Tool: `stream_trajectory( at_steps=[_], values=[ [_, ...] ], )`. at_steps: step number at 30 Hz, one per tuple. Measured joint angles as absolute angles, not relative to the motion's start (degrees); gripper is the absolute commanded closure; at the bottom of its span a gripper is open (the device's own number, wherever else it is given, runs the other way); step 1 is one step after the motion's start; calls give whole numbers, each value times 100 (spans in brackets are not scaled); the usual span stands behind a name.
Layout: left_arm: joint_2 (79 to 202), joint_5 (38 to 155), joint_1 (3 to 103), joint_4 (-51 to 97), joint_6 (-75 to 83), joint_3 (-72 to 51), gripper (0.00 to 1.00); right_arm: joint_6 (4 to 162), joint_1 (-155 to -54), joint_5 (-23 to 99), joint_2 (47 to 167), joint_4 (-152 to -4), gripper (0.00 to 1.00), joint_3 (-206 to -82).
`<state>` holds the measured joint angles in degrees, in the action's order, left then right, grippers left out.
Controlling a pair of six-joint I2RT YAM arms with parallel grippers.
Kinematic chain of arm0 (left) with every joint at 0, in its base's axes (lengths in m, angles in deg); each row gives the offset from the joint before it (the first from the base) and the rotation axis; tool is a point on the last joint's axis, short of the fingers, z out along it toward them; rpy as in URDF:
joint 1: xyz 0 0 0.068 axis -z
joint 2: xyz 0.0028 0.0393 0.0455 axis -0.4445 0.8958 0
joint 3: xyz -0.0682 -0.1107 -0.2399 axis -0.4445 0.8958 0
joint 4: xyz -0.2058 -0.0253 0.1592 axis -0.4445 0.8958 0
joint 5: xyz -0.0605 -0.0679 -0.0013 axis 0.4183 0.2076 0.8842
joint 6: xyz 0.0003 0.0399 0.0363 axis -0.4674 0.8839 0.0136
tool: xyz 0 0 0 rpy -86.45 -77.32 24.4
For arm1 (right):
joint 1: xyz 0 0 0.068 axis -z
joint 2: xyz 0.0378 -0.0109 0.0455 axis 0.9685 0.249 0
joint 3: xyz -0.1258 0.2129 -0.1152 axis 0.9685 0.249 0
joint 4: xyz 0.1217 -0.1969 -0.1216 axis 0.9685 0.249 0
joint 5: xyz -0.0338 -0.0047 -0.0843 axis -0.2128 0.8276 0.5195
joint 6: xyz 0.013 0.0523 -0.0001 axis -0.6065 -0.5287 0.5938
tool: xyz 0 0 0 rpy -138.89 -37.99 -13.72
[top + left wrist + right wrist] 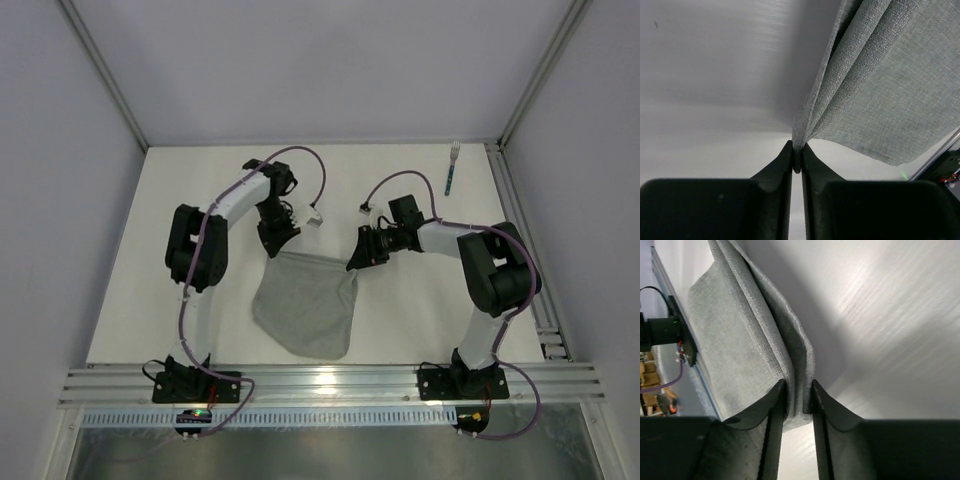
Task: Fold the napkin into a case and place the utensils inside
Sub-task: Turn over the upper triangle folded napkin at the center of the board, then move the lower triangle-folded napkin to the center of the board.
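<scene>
The grey napkin (305,305) lies folded over on the table between the arms, its far edge lifted at both corners. My left gripper (275,243) is shut on the far left corner; in the left wrist view the fingertips pinch the cloth (880,90) at the gripper (796,148). My right gripper (356,252) is at the far right corner. In the right wrist view its jaws stand slightly apart, and the doubled napkin edge (735,340) sits loosely between them at the gripper (799,386). Of the utensils, a fork (452,166) with a teal handle lies at the far right.
A metal rail (520,240) runs along the table's right side and a slotted rail (330,380) along the near edge. White walls enclose the back and both sides.
</scene>
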<state>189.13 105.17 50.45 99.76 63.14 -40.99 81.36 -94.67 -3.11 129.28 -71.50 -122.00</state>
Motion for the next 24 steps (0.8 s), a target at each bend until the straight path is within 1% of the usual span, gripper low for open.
stream_trajectory(
  at_steps=[1, 2, 4, 5, 7, 8, 11, 16, 19, 20, 24],
  values=[
    [18953, 10498, 5014, 9943, 6268, -4118, 83, 8160, -9437, -236, 12987, -7115, 65, -12270],
    [18979, 10484, 4983, 9917, 6227, -4129, 75, 8180, -9404, -166, 13022, -7089, 63, -12326],
    [19003, 10478, 4929, 9866, 6174, -4129, 68, 8180, -9321, -40, 13063, -7076, 52, -12379],
    [19005, 10484, 4900, 9844, 6146, -4129, 61, 8178, -9277, 6, 13070, -7074, 50, -12385],
    [19005, 10513, 4846, 9785, 6085, -4136, 55, 8182, -9205, 65, 13070, -7087, 48, -12388],
    [19005, 10543, 4804, 9750, 6058, -4144, 51, 8174, -9174, 74, 13072, -7093, 47, -12392],
    [19007, 10666, 4638, 9678, 6008, -4254, 47, 8121, -9135, 76, 13079, -7163, 44, -12409],
    [18966, 11011, 4238, 9521, 5886, -4444, 42, 7927, -9131, 107, 13085, -7434, 43, -12381],
    [18732, 11048, 4081, 9221, 5844, -4020, 39, 7804, -9131, 273, 13046, -7550, 42, -12276],
    [18575, 11024, 4070, 9009, 5811, -3692, 39, 7784, -9131, 378, 13007, -7550, 41, -12215],
    [18277, 10941, 4264, 8618, 5685, -2789, 37, 7717, -9150, 776, 12731, -7478, 29, -12018]
  ],
)
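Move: The folded napkin's far-left corner is still pinched in the left hand, its far-right corner in the right; its middle lies some 13 cm back and 8 cm right of the left hand, and 10 cm back and 10 cm left of the right hand, a couple of centimetres below both. The knife is roughly 17 cm ahead and 10 cm left of the left hand, the fork about 30 cm ahead and 26 cm right of the right hand. The napkin's two far corners are let go as both grippers open past halfway. The left hand slides forward about 5 cm and left, turning counter-clockwise some 15 degrees, then comes back about 4 cm and dips; the right goes forward and to its right, 3 cm or so each way, sinking slightly and turning a little clockwise. Both end off the pinch, just clear of the edge. ##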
